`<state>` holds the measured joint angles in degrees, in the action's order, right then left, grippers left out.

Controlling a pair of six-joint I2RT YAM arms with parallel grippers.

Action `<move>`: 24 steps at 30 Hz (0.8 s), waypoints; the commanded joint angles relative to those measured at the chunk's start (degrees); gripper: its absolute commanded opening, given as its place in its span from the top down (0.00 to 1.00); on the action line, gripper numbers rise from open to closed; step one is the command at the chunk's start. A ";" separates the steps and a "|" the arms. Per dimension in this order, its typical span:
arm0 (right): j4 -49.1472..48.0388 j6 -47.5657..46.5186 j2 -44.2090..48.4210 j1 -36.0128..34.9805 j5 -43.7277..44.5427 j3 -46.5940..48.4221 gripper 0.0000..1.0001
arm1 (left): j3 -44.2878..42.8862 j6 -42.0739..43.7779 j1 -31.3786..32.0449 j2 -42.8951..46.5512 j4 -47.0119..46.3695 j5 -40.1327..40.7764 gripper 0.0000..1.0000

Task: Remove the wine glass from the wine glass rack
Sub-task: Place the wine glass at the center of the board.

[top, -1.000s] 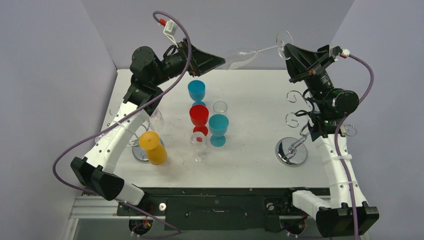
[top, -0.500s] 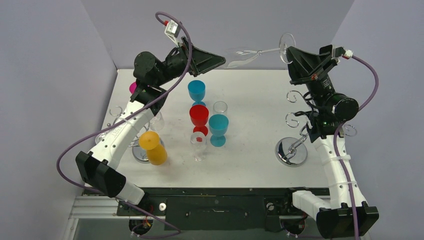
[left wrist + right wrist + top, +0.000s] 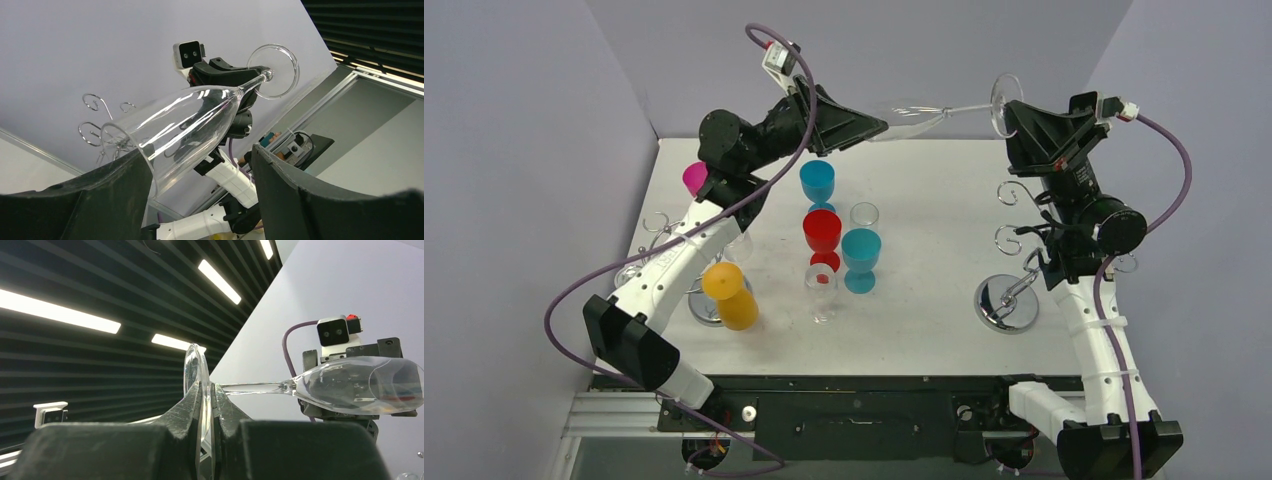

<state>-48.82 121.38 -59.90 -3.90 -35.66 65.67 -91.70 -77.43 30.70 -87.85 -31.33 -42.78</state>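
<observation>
A clear wine glass (image 3: 911, 110) lies level in the air above the table's far edge. My right gripper (image 3: 1014, 112) is shut on its round foot (image 3: 194, 371), which is pinched between the two fingers of the right gripper (image 3: 206, 388). The bowl (image 3: 356, 385) points left, toward the left arm. My left gripper (image 3: 879, 124) stands open just short of the bowl (image 3: 185, 120). In the left wrist view the left finger of the left gripper (image 3: 200, 152) is close by the rim and the right finger (image 3: 300, 190) stands apart from the glass. The wine glass rack (image 3: 1007, 302) stands below the right arm.
On the table stand a blue goblet (image 3: 817, 182), a red goblet (image 3: 822, 232), a teal goblet (image 3: 861, 255) and two clear glasses (image 3: 822, 290). An orange cup (image 3: 730, 296) and a pink cup (image 3: 694, 177) are by a second rack (image 3: 656, 225) under the left arm.
Both arms have shifted right and slightly up with the glass. The left gripper's jaws have narrowed. The right gripper's hold on the foot is unchanged.
</observation>
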 commanded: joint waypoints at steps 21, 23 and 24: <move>15.68 2.59 3.99 -0.17 -4.63 3.05 1.00 | -6.45 6.78 5.91 4.30 6.31 1.75 1.00; 22.43 -2.47 4.60 0.16 -4.97 4.89 1.00 | -6.93 9.46 5.94 4.99 10.22 3.05 1.00; 26.93 -6.16 4.79 0.42 -5.00 5.47 1.00 | -7.22 11.26 5.84 5.24 12.80 3.49 1.00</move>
<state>-39.33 122.85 -55.59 -3.73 -34.96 67.55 -95.20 -74.41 34.52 -85.82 -26.26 -41.04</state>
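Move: The clear wine glass hangs in the air, its foot pinched by the right hand; its bowl's middle lies about 5 cm to the left hand's right, roughly 1 cm ahead and 1 cm higher. From the right hand the bowl is some 16 cm left, 3 cm ahead and 5 cm lower. Roughly 48 cm beneath the left hand stand the clear glass, 8 cm left and fore-and-aft level, and the near blue glass, 7 cm ahead and straight below sideways. The wine glass's bowl is taken between the left fingers near its rim: they close from about two-thirds open to a third, then stop closing and keep squeezing on it, while the left hand eases back some 3 cm and up 2–3 cm. The right hand keeps its pinch on the foot, drawing back about 2 cm and rising 1 cm. ##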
